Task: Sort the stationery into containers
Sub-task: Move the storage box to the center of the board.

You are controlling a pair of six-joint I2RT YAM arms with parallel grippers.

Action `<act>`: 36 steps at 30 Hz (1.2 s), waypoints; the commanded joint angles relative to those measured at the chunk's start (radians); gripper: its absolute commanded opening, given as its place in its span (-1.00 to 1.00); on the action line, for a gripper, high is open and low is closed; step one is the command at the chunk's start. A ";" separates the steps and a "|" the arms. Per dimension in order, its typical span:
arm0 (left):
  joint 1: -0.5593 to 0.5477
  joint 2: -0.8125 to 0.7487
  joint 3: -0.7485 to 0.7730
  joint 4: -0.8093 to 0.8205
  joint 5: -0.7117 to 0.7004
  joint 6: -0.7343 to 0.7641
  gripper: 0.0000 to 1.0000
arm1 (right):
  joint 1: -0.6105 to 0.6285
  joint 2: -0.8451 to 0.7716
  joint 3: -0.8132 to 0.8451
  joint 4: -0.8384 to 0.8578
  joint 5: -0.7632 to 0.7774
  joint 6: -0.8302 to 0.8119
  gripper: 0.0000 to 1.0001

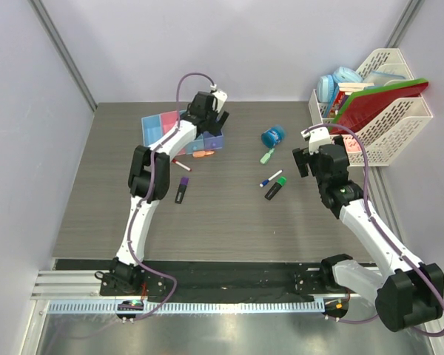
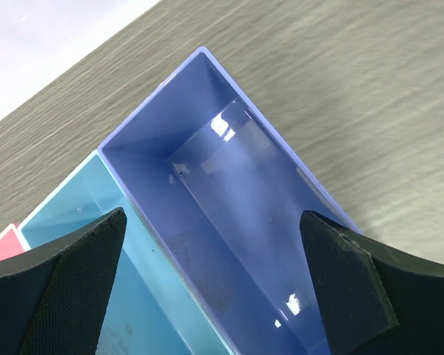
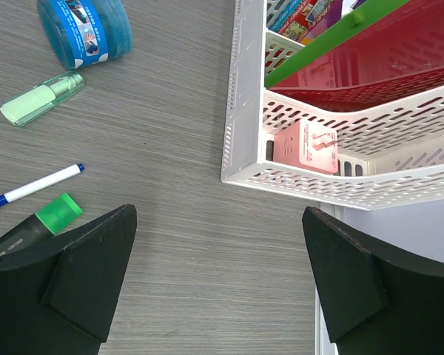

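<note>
The containers (image 1: 160,126) stand in a row at the back left: light blue, pink, light blue (image 2: 74,214), purple-blue (image 2: 237,192). My left gripper (image 1: 211,124) (image 2: 214,285) hangs open and empty over the purple-blue bin, which holds nothing. Stationery lies on the table: an orange bit (image 1: 200,154), a red-capped pen (image 1: 181,164), a purple highlighter (image 1: 182,190), a blue roll (image 1: 273,137) (image 3: 85,29), a pale-green bit (image 1: 267,156) (image 3: 41,100), a blue-capped pen (image 1: 271,178) (image 3: 33,185) and a green highlighter (image 1: 276,187) (image 3: 37,225). My right gripper (image 1: 305,149) (image 3: 218,285) is open over bare table, right of these items.
A white lattice file rack (image 1: 392,118) (image 3: 281,174) with red and green folders stands at the back right, close to my right gripper. The table's right edge runs just beside the rack.
</note>
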 commanded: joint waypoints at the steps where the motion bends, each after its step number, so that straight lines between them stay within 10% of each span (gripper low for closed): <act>1: -0.035 -0.017 -0.050 -0.065 0.022 0.050 1.00 | -0.001 -0.035 -0.005 0.032 0.000 -0.009 0.99; 25: -0.153 -0.072 -0.152 -0.114 0.030 0.021 1.00 | -0.003 -0.057 -0.010 0.025 -0.006 -0.007 0.99; 36: -0.138 0.127 0.149 -0.082 -0.127 0.198 0.99 | -0.001 -0.054 -0.010 0.024 -0.003 -0.007 0.99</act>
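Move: My open left fingers are already down in the purple end of the storage box, whose middle lies about 8 cm to the left, 3 cm back and a little below. Along its near side the orange highlighter lies some 9 cm back and 1 cm left, the red marker about 13 cm back and 9 cm left; the blue jar stands some 21 cm right and 3 cm back. From my right hand the box is about 41 cm left, 14 cm ahead, 15 cm lower. With my left fingers wide open and still in the box's end compartments, I drag the box to the right and back towards me, about 7 cm right and 6 cm back, turning the hand some 10 degrees clockwise. Then I ease about 2 cm forward again, dip slightly and roll the hand's left side up. ##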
